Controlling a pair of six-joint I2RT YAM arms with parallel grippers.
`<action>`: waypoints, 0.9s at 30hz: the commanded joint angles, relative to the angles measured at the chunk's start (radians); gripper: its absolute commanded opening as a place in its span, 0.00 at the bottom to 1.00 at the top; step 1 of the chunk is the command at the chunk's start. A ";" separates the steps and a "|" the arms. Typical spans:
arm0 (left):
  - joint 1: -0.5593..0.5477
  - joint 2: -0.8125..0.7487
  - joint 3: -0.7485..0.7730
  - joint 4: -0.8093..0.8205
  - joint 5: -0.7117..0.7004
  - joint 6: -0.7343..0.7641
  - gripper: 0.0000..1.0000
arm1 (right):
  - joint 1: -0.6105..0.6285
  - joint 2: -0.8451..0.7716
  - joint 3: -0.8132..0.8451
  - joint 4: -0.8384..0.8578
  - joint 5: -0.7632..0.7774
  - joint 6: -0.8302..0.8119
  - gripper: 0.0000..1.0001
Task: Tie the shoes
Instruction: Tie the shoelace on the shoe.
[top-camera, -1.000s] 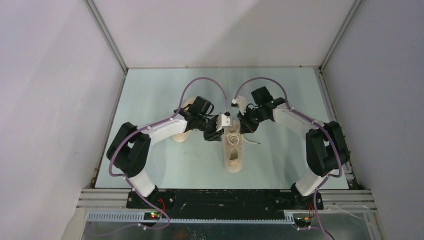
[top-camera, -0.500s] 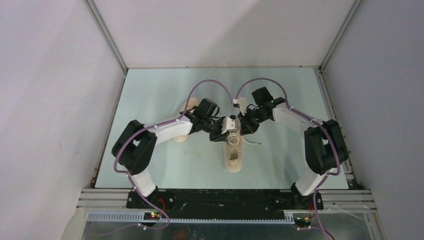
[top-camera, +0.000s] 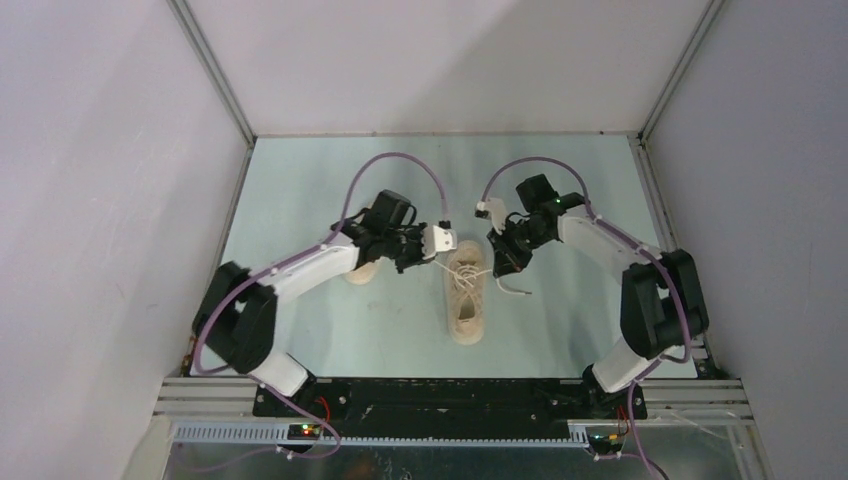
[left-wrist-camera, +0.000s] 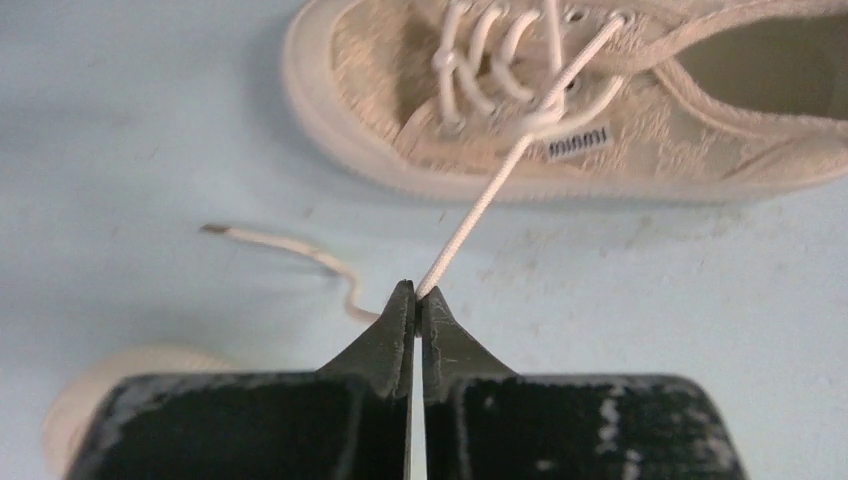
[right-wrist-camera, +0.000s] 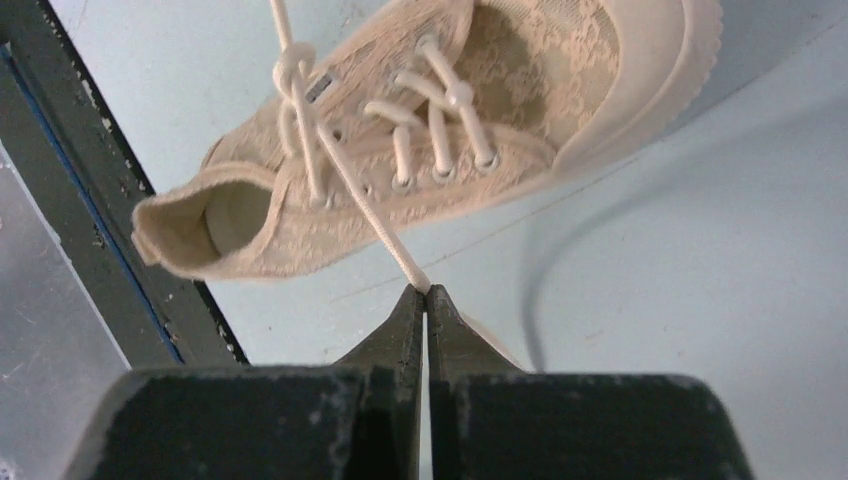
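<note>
One cream-beige shoe (top-camera: 466, 302) lies mid-table, toe toward the far wall; in the left wrist view this shoe (left-wrist-camera: 600, 120) lies on its sole, seen from the side. My left gripper (left-wrist-camera: 417, 293) is shut on one off-white lace (left-wrist-camera: 480, 200), stretched taut to a crossing (left-wrist-camera: 545, 120) over the eyelets. My right gripper (right-wrist-camera: 427, 290) is shut on the other lace (right-wrist-camera: 360, 190), also taut. From above, the left gripper (top-camera: 432, 257) and right gripper (top-camera: 500, 268) flank the shoe. The second shoe (top-camera: 360, 272) is mostly hidden under my left arm.
A loose lace tail (top-camera: 515, 290) trails on the pale blue table (top-camera: 300, 180) right of the shoe; another tail (left-wrist-camera: 290, 252) lies beside the left gripper. Grey walls enclose the table on three sides. A metal rail (top-camera: 450, 385) runs along the near edge.
The left gripper, open over the shoe's laces earlier, has shut on a lace and drawn back leftward. The right gripper has shifted right with its lace, tightening both.
</note>
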 joint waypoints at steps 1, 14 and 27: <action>0.032 -0.156 -0.065 -0.105 -0.160 0.022 0.00 | -0.039 -0.144 -0.030 -0.113 0.028 -0.068 0.00; 0.001 -0.295 -0.251 -0.239 -0.310 0.021 0.00 | -0.161 -0.277 -0.240 -0.169 0.214 -0.176 0.00; 0.002 -0.341 -0.333 -0.154 -0.490 0.016 0.00 | -0.267 -0.295 -0.288 -0.118 0.341 -0.149 0.00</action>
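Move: Each hand has one lace end pinched shut, with the knot on the shoe between them: it lies about 7 cm to the left hand's right, 3 cm back and 3 below, and from the right hand about 6 cm left, 1 back and 2 below. The finished shoe is some 11 cm to the left hand's left and 5 farther out. A loose lace tail lies about 4 cm right and 4 back of the right hand, 7 below. Both hands haul the lace ends apart to tighten the knot, first lifting about 2 cm and then sinking below where they began, the left going about 11 cm left and the right some 13 cm right, while both draw back roughly 5 cm towards the bases. The fingers stay shut and tip 15 to 20 degrees steeper downward, the left wrist turning some 10 degrees counter-clockwise and the right as much clockwise; the left keeps its lace, while the right ends with no lace in its fingertips. ##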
